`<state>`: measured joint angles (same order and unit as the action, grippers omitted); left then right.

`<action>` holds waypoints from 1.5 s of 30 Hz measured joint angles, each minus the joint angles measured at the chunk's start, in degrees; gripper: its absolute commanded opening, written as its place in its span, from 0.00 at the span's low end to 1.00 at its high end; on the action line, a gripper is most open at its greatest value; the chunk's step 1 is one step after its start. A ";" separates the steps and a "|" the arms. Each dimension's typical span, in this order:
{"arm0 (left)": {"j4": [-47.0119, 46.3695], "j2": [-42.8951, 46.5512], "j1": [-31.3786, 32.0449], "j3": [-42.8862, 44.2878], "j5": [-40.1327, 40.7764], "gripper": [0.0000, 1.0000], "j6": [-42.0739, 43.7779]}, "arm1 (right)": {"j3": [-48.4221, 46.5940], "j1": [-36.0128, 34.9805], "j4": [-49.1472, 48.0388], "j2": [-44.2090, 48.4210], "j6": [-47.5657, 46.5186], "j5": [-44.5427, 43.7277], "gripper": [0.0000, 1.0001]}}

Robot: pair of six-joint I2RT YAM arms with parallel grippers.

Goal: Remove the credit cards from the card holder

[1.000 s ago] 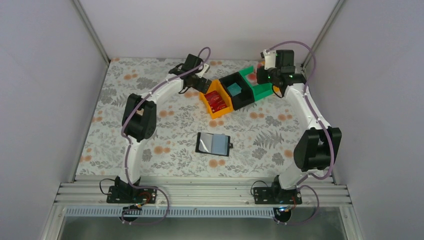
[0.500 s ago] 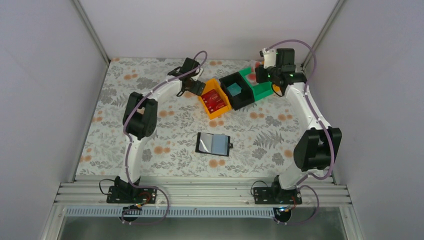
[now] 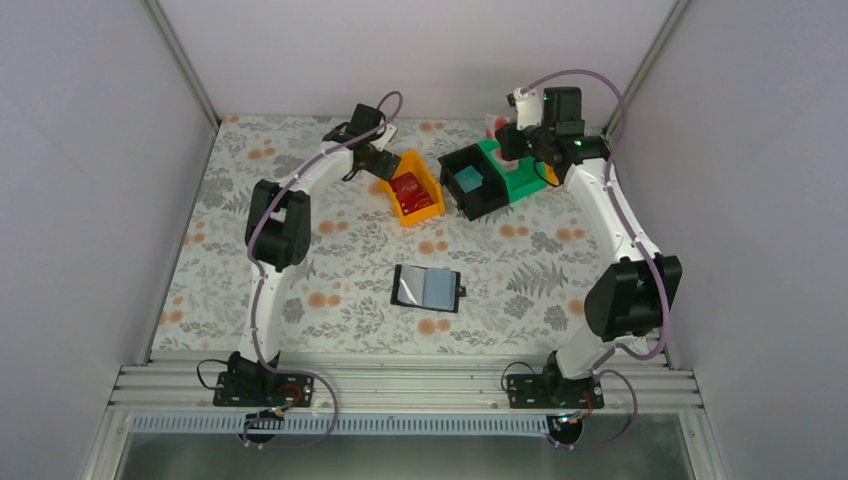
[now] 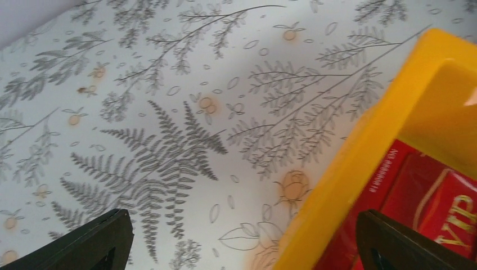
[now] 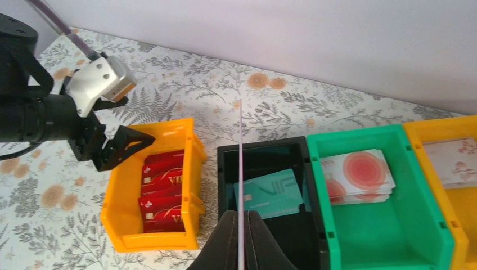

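Observation:
The card holder (image 3: 428, 288), a small black wallet, lies open on the mat at mid-table with pale faces up; neither gripper is near it. My right gripper (image 5: 241, 225) is shut on a thin credit card (image 5: 241, 157), seen edge-on, held upright above the black bin (image 5: 270, 225). In the top view this gripper (image 3: 507, 133) hovers over the far bins. My left gripper (image 4: 247, 250) stands open astride the far left corner of the orange bin (image 4: 360, 163): one finger over the mat, the other over the red cards (image 4: 439, 197) inside.
Bins sit at the far side: an orange bin (image 3: 410, 190) of red cards, a black bin (image 3: 470, 180) with a teal card, a green bin (image 3: 520, 172) with white-and-red cards (image 5: 360, 174), and another orange bin (image 5: 450, 169) at the right. White walls enclose the floral mat.
The left gripper has drawn back to the left and the orange bin has slid with it, away from the black bin. The right gripper has shifted slightly back with its card.

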<state>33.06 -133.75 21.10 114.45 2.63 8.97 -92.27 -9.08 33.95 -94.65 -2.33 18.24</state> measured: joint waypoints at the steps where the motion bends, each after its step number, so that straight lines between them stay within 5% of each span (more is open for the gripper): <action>1: 0.07 0.07 0.00 0.00 -0.74 0.99 -0.09 | -0.09 -0.31 0.07 0.00 0.24 0.04 0.04; 7: 0.07 0.09 0.00 -0.81 -1.68 0.99 0.74 | -0.09 -0.92 1.01 -1.70 2.45 1.33 0.04; 16: -0.79 1.29 -3.74 1.90 -9.16 1.00 5.86 | -0.81 -2.56 3.85 -16.06 3.91 -1.09 0.04; 25: -1.25 11.56 -3.65 -3.78 -13.49 1.00 5.29 | 1.79 -6.99 3.61 -20.28 2.75 0.59 0.04; 40: -1.51 18.51 -4.76 -11.58 -14.21 1.00 6.03 | -13.64 -12.72 4.20 -29.79 7.21 3.85 0.04; 45: 1.05 22.32 -5.22 -10.78 -22.95 0.96 10.97 | -14.36 -12.68 9.90 -24.63 3.32 2.27 0.04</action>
<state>34.11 -111.44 15.88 103.68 -20.32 19.94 -106.63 -21.76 43.86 -119.28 0.99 20.51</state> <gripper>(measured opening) 0.984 0.041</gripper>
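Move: About 8 cm ahead, 3 cm left and some 24 cm below the right hand, which still pinches a pink-and-white card, is the black bin. From that hand the green bin is some 11 cm ahead and 7 cm right, the near yellow bin 6 cm ahead and 18 cm left, both equally low. The open left hand straddles the yellow bin's left wall, its middle about 6 cm right, 2 cm back and 4 cm below; the black bin is 22 cm to its right, 1 cm back and 4 cm below. Swooping down about 19 cm to bin height with the card still pinched, the right hand tips its fingers some 25 degrees further down, sweeps left roughly 10 cm to push the black and green bins towards the yellow one, then rises about 6 cm. The left hand nudges a little forward and left, then lifts some 14 cm clear of the yellow bin and draws back, fingers staying wide. ##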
